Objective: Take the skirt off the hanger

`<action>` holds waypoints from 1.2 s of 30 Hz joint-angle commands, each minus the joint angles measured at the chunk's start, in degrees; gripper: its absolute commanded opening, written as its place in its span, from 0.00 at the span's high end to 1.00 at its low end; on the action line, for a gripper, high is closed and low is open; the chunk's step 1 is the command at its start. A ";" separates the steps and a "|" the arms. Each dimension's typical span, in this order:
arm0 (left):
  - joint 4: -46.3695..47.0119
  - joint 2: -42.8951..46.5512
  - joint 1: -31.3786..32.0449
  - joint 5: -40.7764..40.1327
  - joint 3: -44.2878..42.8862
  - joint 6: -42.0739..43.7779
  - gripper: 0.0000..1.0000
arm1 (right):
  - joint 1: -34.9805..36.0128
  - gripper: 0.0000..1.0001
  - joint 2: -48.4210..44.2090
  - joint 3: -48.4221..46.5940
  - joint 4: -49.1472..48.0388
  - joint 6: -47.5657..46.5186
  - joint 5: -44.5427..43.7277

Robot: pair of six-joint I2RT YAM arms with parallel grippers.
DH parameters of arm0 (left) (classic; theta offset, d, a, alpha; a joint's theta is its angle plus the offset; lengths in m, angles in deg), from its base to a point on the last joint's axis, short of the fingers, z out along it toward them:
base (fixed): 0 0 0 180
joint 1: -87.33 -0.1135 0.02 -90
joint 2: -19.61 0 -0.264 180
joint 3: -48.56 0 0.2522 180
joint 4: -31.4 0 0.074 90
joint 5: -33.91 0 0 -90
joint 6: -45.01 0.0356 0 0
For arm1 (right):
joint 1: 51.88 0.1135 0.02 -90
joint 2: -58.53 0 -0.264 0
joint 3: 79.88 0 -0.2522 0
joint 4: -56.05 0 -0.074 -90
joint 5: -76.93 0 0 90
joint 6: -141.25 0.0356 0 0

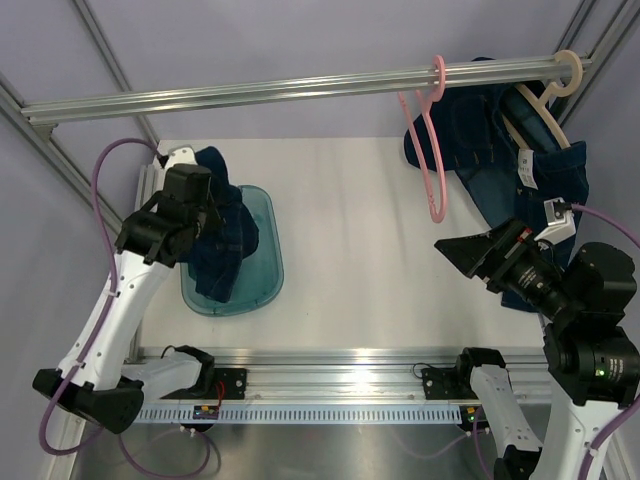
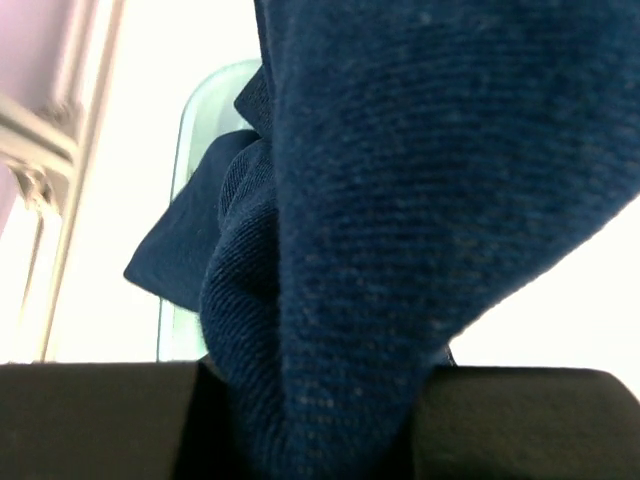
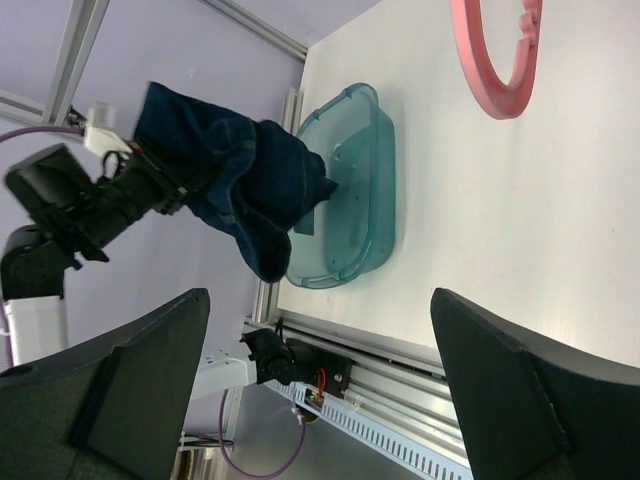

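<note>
A dark blue denim skirt [image 1: 228, 238] hangs bunched from my left gripper [image 1: 203, 212], which is shut on it above the teal bin [image 1: 262, 272]. In the left wrist view the cloth [image 2: 400, 200] fills the gap between the black fingers [image 2: 90, 420]. An empty pink hanger [image 1: 432, 150] hangs from the rail [image 1: 250, 95]. A second denim garment [image 1: 490, 150] is draped on a cream hanger [image 1: 550, 100] at the rail's right end. My right gripper [image 1: 470, 255] stands open below that garment, holding nothing; its wrist view shows the held skirt [image 3: 250, 190] across the table.
The teal bin [image 3: 360, 190] lies at the table's left side. The pink hanger [image 3: 497, 60] dangles over the table's right half. Slanted frame bars [image 1: 105, 50] rise at both back corners. A cable tray [image 1: 330, 412] runs along the near edge.
</note>
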 commanded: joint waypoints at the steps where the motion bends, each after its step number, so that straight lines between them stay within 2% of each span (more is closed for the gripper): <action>1: 9.84 2.63 -4.40 12.02 5.81 1.38 1.00 | -0.08 0.01 -0.06 -2.53 0.61 0.06 -1.07; 2: 12.12 3.25 -5.20 13.78 9.49 1.12 1.00 | -0.08 0.01 -0.06 -3.05 0.70 -0.02 -0.99; 7: 16.79 3.08 -10.73 25.65 16.55 -1.26 1.00 | -0.08 0.01 0.65 -6.74 2.72 -0.46 -1.86; 13: 19.26 -4.80 -17.94 30.14 23.85 -5.04 1.00 | -0.08 0.00 2.23 -15.87 7.46 -2.40 -4.93; 18: 20.31 -12.48 -18.30 33.21 25.78 -7.58 1.00 | -0.08 0.01 7.92 -19.84 13.42 -5.55 -7.40; 21: 22.51 -14.05 -18.91 33.65 28.42 -10.13 1.00 | -0.08 0.01 11.36 -23.62 15.56 -8.10 -11.16; 25: 25.49 -16.26 -21.28 40.85 31.05 -11.54 0.98 | -0.08 0.01 12.51 -29.75 14.85 -9.34 -23.53; 26: 25.76 -16.43 -21.46 41.21 31.49 -11.54 0.79 | -0.08 0.00 13.21 -30.82 15.64 -10.04 -24.62; 28: 25.32 -16.09 -21.55 40.95 31.50 -11.28 0.53 | -0.08 0.00 15.84 -32.76 16.34 -10.48 -26.29; 29: 25.15 -15.56 -21.47 40.87 31.76 -11.37 0.30 | -0.08 0.01 16.72 -32.77 16.43 -10.57 -26.56; 30: 24.89 -14.86 -21.46 40.43 32.02 -11.37 0.23 | -0.08 0.01 17.51 -32.51 15.56 -10.48 -26.56; 31: 24.36 -12.77 -21.46 40.08 32.20 -11.45 0.03 | -0.08 0.01 17.61 -31.20 14.77 -10.40 -27.08; 36: 20.24 -3.97 -21.29 37.63 30.11 -11.28 0.01 | -0.08 0.00 18.93 -32.14 12.13 -9.43 -32.79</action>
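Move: The teal bin lies almost straight below my left hand, which already holds the skirt: roughly 25 cm down and centred within a couple of cm. The table's side rail is some 23 cm to the left and 28 cm down. My empty right hand has the other skirt, on the beige hanger, about 15 cm ahead, 20 cm to its right and 10 cm lower; the bare pink hanger hangs some 15 cm ahead, 5 cm to its left, about level. I drop my left hand some 22 cm nearly straight down into the bin, tipping and rolling it about 40 degrees so the fingers point more steeply down, then open the fingers wide to let go of the skirt. My right hand, open throughout, first rises and draws back a little, then swings right and forward towards the other skirt, turning clockwise. ##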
